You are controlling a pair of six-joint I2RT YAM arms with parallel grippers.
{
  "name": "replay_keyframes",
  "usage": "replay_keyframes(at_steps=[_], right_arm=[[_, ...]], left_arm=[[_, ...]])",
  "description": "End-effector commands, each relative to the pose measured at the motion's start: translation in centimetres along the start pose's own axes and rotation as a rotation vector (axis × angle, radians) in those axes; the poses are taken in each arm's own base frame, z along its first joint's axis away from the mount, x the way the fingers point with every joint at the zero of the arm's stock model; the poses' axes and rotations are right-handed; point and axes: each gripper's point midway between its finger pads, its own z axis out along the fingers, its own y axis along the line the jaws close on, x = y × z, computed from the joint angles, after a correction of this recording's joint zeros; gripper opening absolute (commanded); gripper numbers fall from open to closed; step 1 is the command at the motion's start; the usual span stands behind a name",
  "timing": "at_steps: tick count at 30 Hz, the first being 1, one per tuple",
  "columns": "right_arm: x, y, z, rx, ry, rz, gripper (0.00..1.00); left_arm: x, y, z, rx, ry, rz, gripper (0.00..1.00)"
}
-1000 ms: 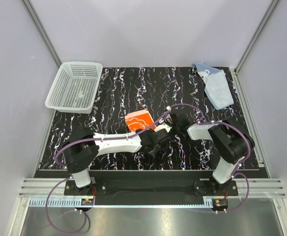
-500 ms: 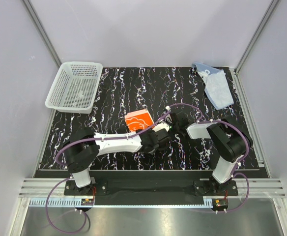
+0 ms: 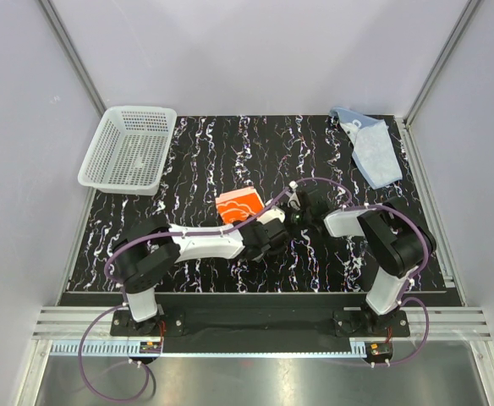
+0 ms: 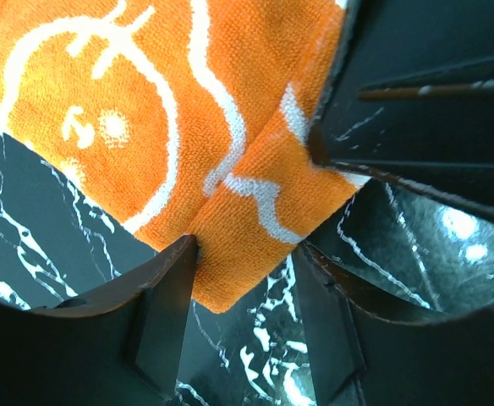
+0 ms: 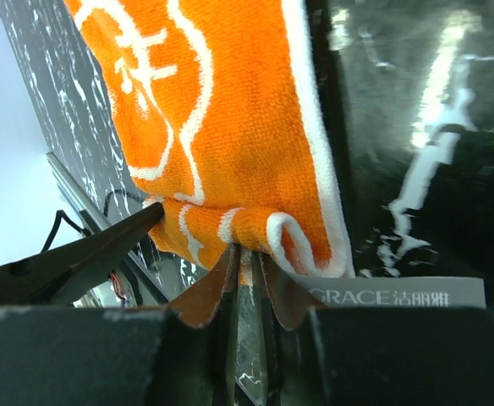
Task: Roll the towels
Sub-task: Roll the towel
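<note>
The orange towel (image 3: 237,205) with white cartoon prints lies partly folded at the mat's middle. In the right wrist view my right gripper (image 5: 249,255) is shut on a rolled fold of its near edge (image 5: 230,127), beside the white label (image 5: 391,293). My left gripper (image 4: 247,288) is open. The towel's corner (image 4: 238,254) lies between its fingers and touches the left one (image 4: 158,313). In the top view the two grippers meet at the towel's right corner (image 3: 281,216). The light blue towel (image 3: 374,148) lies crumpled at the far right.
A white mesh basket (image 3: 128,148) stands at the mat's far left corner. The black marbled mat (image 3: 196,161) ends at metal rails left and right, with grey walls behind. The right gripper's black body (image 4: 433,101) crowds the left wrist view.
My left jaws have widened a little around the towel's corner. My left gripper and the towel's near corner have edged slightly toward the far side. The blue towel has not moved.
</note>
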Motion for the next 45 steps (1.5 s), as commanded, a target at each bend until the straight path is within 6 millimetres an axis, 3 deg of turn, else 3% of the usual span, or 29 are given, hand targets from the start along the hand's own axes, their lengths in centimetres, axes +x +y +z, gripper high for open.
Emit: replay_keyframes(at_steps=[1, 6, 12, 20, 29, 34, 37, 41, 45], right_arm=[[0.4, -4.4, -0.9, 0.175, 0.007, 0.038, 0.18], [-0.2, -4.6, -1.8, 0.221, 0.018, 0.021, 0.18], [-1.2, -4.6, -2.1, 0.244, 0.024, 0.014, 0.18], [-2.2, -6.1, -2.7, 0.271, 0.022, 0.04, 0.18], [-4.8, -6.2, -4.6, 0.293, -0.021, 0.057, 0.19], [-7.1, -5.8, -6.8, 0.369, -0.071, 0.054, 0.26], [-8.9, -6.5, -9.3, 0.484, -0.127, 0.054, 0.32], [-10.0, -6.3, -12.4, 0.571, -0.167, 0.055, 0.36], [-10.4, -4.0, -14.7, 0.55, -0.235, 0.04, 0.44]], left_arm=[[2.6, -0.5, 1.3, 0.036, 0.062, 0.019, 0.54], [2.7, -1.6, 1.5, 0.094, 0.073, 0.048, 0.52], [4.3, -3.2, 2.1, 0.165, 0.138, 0.093, 0.47], [6.0, -3.1, 2.9, 0.155, 0.193, 0.103, 0.42], [5.4, -3.9, 2.8, 0.191, 0.204, 0.109, 0.08], [4.9, -5.3, 1.7, 0.271, 0.242, 0.06, 0.02], [4.0, -6.8, 0.4, 0.356, 0.251, -0.008, 0.02], [2.4, -8.2, -1.6, 0.474, 0.276, -0.099, 0.02], [0.1, -9.3, -3.9, 0.638, 0.287, -0.225, 0.06]])
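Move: The near end of the towel roll lies between the left hand's open fingers, about 1 cm ahead and at pad height; from the right hand, which already pinches the roll partway along, that end is some 5 cm back and 1 cm left. The flat orange flap's middle is about 5 cm ahead and 6 cm left of the left hand. From the right hand, the grey label lies 4 cm ahead and 1 cm right, and the blue towel roughly 14 cm ahead and 22 cm right. The left hand slides about 4 cm right around the roll's near end and shuts its fingers on it, then carries on right and back some 4 cm while tilting about 25 degrees, still pinching. Meanwhile the right hand keeps its pinch and draws the roll right and slightly forward about 6 cm, then opens, lets go and pulls away to the right and forward, rising at the last towards the blue towel's side. ##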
